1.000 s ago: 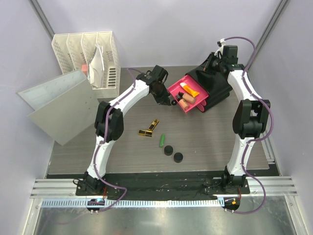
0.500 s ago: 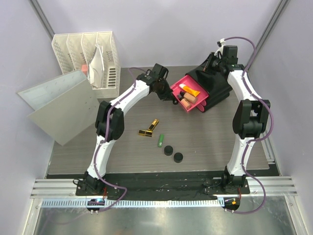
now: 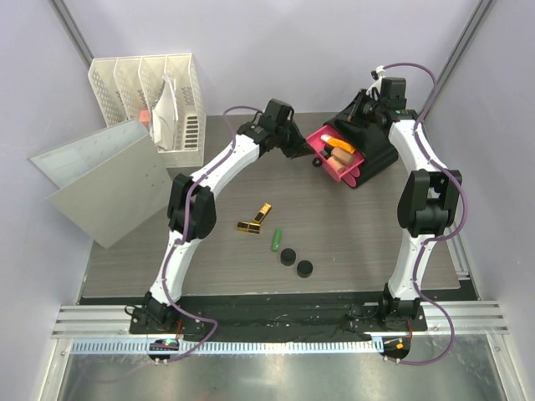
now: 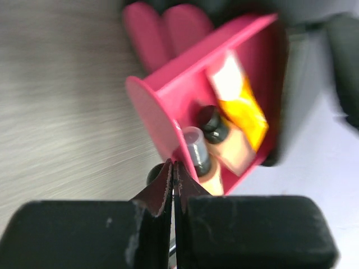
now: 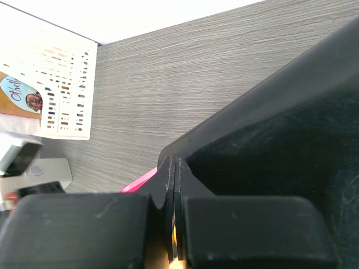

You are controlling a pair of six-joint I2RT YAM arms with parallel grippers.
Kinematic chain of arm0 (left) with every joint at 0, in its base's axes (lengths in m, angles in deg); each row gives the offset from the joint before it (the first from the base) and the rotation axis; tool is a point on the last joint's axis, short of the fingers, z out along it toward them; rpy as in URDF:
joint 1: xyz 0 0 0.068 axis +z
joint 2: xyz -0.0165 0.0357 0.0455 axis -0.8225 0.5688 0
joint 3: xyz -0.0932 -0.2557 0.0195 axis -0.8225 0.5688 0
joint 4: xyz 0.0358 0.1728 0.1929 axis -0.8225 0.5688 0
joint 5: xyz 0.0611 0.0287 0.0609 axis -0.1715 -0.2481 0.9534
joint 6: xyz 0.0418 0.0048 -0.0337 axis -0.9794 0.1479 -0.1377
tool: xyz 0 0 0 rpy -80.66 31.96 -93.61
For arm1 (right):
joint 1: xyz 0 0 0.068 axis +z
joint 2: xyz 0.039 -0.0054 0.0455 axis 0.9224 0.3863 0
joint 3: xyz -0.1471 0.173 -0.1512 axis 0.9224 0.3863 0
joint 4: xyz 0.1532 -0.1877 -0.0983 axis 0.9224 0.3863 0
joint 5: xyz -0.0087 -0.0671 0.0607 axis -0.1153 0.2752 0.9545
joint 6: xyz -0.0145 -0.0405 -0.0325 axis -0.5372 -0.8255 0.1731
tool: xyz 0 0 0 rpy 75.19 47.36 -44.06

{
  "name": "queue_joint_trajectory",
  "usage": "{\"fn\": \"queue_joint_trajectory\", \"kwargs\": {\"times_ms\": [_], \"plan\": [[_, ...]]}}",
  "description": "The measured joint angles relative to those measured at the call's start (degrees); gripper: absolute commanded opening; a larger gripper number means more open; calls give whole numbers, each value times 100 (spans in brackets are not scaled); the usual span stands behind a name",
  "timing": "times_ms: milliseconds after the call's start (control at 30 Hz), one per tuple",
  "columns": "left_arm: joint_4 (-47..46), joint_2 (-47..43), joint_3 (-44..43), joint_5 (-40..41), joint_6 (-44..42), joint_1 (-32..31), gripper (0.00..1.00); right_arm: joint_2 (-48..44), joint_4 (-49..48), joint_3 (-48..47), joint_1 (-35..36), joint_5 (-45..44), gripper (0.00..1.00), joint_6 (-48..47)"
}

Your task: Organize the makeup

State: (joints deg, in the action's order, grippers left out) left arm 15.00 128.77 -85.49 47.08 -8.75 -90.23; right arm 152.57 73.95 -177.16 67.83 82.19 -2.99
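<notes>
The pink drawer (image 3: pixel 333 156) sticks halfway out of the black organizer box (image 3: pixel 374 149) and holds the orange tube (image 3: pixel 342 152) and beige bottles (image 4: pixel 216 171). My left gripper (image 3: pixel 303 147) is shut, and its tips (image 4: pixel 173 167) press against the drawer's front face beside the black knob (image 4: pixel 152 175). My right gripper (image 3: pixel 362 109) is shut and rests on top of the box (image 5: pixel 280 129). Two gold-black lipsticks (image 3: pixel 255 219), the green stick (image 3: pixel 276 240) and two black discs (image 3: pixel 297 262) lie on the table.
A white mesh file holder (image 3: pixel 155 96) stands at the back left. Grey boards (image 3: pixel 92 180) lean at the left side. The table's back edge runs behind the organizer box.
My left gripper has moved right and back, and the pink drawer has slid further into the black box. The right arm has not moved.
</notes>
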Motion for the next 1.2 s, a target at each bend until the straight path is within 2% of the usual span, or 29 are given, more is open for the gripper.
{"fn": "queue_joint_trajectory", "kwargs": {"times_ms": [167, 300, 567, 733, 867, 1000, 1200], "plan": [[-704, 166, -463, -107, 245, -76, 0, 2, 0, 0, 2, 0, 1, 0], [-1023, 186, -518, -166, 343, -140, 0, 2, 0, -2, 2, 0, 1, 0], [-1165, 306, -560, -232, 356, -140, 0, 2, 0, -2, 2, 0, 1, 0], [-1187, -26, -188, -57, 74, -2, 0, 2, 0, -2, 2, 0, 1, 0], [-509, -400, -195, 365, -302, 116, 0, 2, 0, -2, 2, 2, 1, 0], [551, -586, -540, 859, -562, 192, 0, 4, 0, -2, 2, 2, 1, 0], [1556, -511, -568, 896, -597, 199, 0, 4, 0, -2, 2, 2, 1, 2]]}}
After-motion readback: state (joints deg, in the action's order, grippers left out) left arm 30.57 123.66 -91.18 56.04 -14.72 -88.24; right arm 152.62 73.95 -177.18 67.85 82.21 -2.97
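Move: The partly open pink drawer's front, the thing being worked on, has its middle roughly 2 cm back, 2 cm to the right and 3 cm below the left gripper. Inside the drawer, the orange tube sits about 8 cm right and 2 cm ahead, and the bottles 8 cm right and 2 cm back. The closed drawers' ends lie some 11 cm right and 7 cm back. From the right gripper, the drawer front lies about 12 cm back, 9 cm left and 6 cm below. Lift the left gripper, fingers still shut, off the drawer front's upper edge, up and right over it by about 5 cm each way, tipping the fingertips up a little. Then swing it left some 10 cm, rolling the wrist about 20 degrees, and lower it a few centimetres to the left of the drawer. Keep the right gripper still against the organizer's far edge. ##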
